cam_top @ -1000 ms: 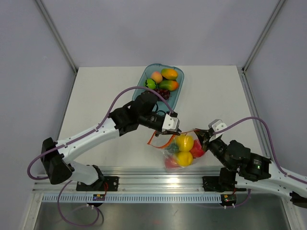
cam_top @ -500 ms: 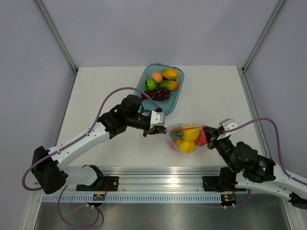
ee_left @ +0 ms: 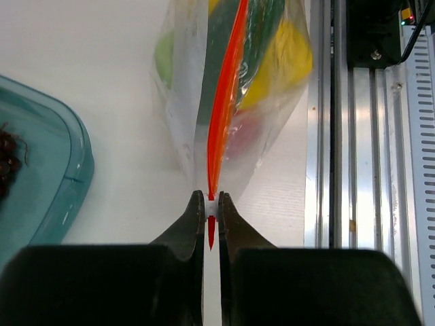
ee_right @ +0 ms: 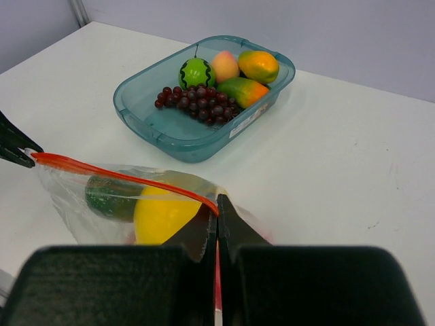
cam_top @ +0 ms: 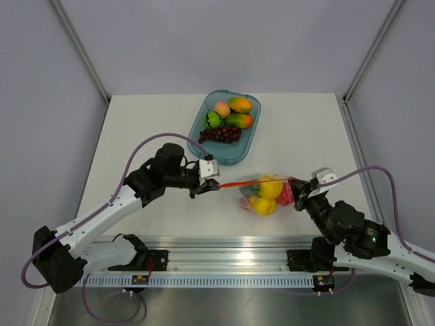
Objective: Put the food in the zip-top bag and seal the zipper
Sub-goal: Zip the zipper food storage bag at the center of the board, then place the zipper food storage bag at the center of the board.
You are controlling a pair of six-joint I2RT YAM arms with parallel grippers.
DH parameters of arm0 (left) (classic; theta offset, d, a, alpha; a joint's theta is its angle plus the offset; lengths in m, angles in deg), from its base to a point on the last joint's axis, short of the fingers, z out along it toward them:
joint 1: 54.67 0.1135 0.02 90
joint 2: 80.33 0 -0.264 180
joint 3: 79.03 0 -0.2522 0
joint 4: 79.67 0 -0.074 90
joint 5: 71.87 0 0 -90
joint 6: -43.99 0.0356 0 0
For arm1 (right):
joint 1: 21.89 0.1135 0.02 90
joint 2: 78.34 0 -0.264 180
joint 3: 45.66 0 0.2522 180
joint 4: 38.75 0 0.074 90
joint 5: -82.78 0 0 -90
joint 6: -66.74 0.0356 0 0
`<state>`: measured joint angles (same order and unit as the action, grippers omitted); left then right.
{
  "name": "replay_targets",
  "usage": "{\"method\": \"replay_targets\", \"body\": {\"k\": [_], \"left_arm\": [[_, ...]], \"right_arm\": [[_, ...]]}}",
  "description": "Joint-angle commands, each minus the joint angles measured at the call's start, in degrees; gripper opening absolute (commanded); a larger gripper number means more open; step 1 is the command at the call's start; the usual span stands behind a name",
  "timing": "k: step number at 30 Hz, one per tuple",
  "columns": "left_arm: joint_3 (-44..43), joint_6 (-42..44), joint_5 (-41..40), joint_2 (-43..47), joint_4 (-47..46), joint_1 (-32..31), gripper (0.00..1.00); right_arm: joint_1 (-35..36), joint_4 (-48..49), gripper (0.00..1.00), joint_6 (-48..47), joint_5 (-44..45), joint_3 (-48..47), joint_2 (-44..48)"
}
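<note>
The clear zip-top bag (cam_top: 264,195) hangs stretched between my two grippers near the table's front edge. It holds a yellow lemon (cam_top: 270,188), a dark green cucumber (ee_right: 109,197) and red fruit (cam_top: 284,195). Its red-orange zipper (cam_top: 245,182) runs taut as one straight line. My left gripper (cam_top: 216,185) is shut on the zipper's left end, seen in the left wrist view (ee_left: 211,207). My right gripper (cam_top: 296,187) is shut on the zipper's right end, seen in the right wrist view (ee_right: 216,207). The bag also shows in the left wrist view (ee_left: 231,102).
A translucent blue tray (cam_top: 204,123) stands at the back middle with purple grapes (cam_top: 221,134), mangoes (cam_top: 240,112), a peach (cam_top: 221,109) and a green round fruit (cam_top: 213,119). An aluminium rail (cam_top: 224,248) runs along the table's near edge.
My left gripper has slid left along the zipper, pulling it straight and flat. The bag has moved slightly back and right and now hangs taut. The right gripper has held its end.
</note>
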<state>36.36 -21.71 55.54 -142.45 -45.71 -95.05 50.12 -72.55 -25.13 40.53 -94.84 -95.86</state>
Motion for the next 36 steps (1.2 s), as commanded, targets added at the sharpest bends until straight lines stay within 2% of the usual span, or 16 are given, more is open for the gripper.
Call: {"method": "replay_targets", "body": {"k": [1, 10, 16, 19, 23, 25, 27, 32, 36], "left_arm": [[1.5, -1.2, -6.9, 1.9, 4.0, 1.0, 0.00], [1.6, -1.2, -6.6, 2.9, 6.3, 1.6, 0.00], [-1.4, -4.0, -2.4, 2.0, 1.0, 1.7, 0.00], [-6.5, -8.2, -0.2, -2.6, -3.4, 1.4, 0.00], [-15.7, -7.5, -1.8, -10.3, -3.2, -0.8, 0.00], [-18.4, -7.1, -2.7, -14.6, -4.9, -2.1, 0.00], [-21.9, -7.5, -2.3, -17.5, -8.3, -2.8, 0.00], [-31.0, -10.3, -1.9, -27.6, -14.8, -3.0, 0.00], [-38.6, -10.3, -4.9, -34.6, -13.6, -2.9, 0.00]], "right_arm": [[-0.3, 2.6, 0.00, 0.6, 5.9, -2.8, 0.6], [-0.3, 2.2, 0.00, 1.0, 6.0, -2.8, 2.2], [-0.4, 4.0, 0.00, 0.9, 5.5, -2.8, -0.7], [-0.4, 7.8, 0.00, 0.1, 11.5, -2.6, -2.6], [-0.3, 11.0, 0.00, 0.5, 22.5, -4.4, -1.7], [-0.4, 17.4, 0.00, -5.7, 23.0, -3.7, 0.4], [-0.4, 19.3, 0.00, -9.9, 22.8, -4.0, 0.6], [-0.4, 14.3, 0.00, -9.6, 20.6, -9.2, -8.2], [-0.7, 10.5, 0.00, -5.6, 17.5, -11.8, -18.6]]}}
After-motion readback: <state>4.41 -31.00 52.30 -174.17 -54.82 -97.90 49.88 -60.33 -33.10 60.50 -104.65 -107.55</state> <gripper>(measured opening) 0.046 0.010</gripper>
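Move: The left gripper holds the white slider at the zipper's left end. The zipper's right end, pinched in the right gripper, is about 24 cm to its right, level with it in height and reach. The food in the bag lies about 16 cm right, 1 cm ahead and 9 cm below the left gripper. From the right gripper the food is 8 cm left, about level in reach and 9 cm below; the fruit tray is some 23 cm ahead, 21 cm left and 14 cm below. Keep both grips shut on the zipper ends. Ease the left gripper about 1 cm farther left and hold, then swing it some 13 cm right and 10 cm forward towards the right gripper, rising about 6 cm. Meanwhile take the right gripper right about 5 cm and then part of the way back left, lifting it about 7 cm and turning it some 20 degrees clockwise. ##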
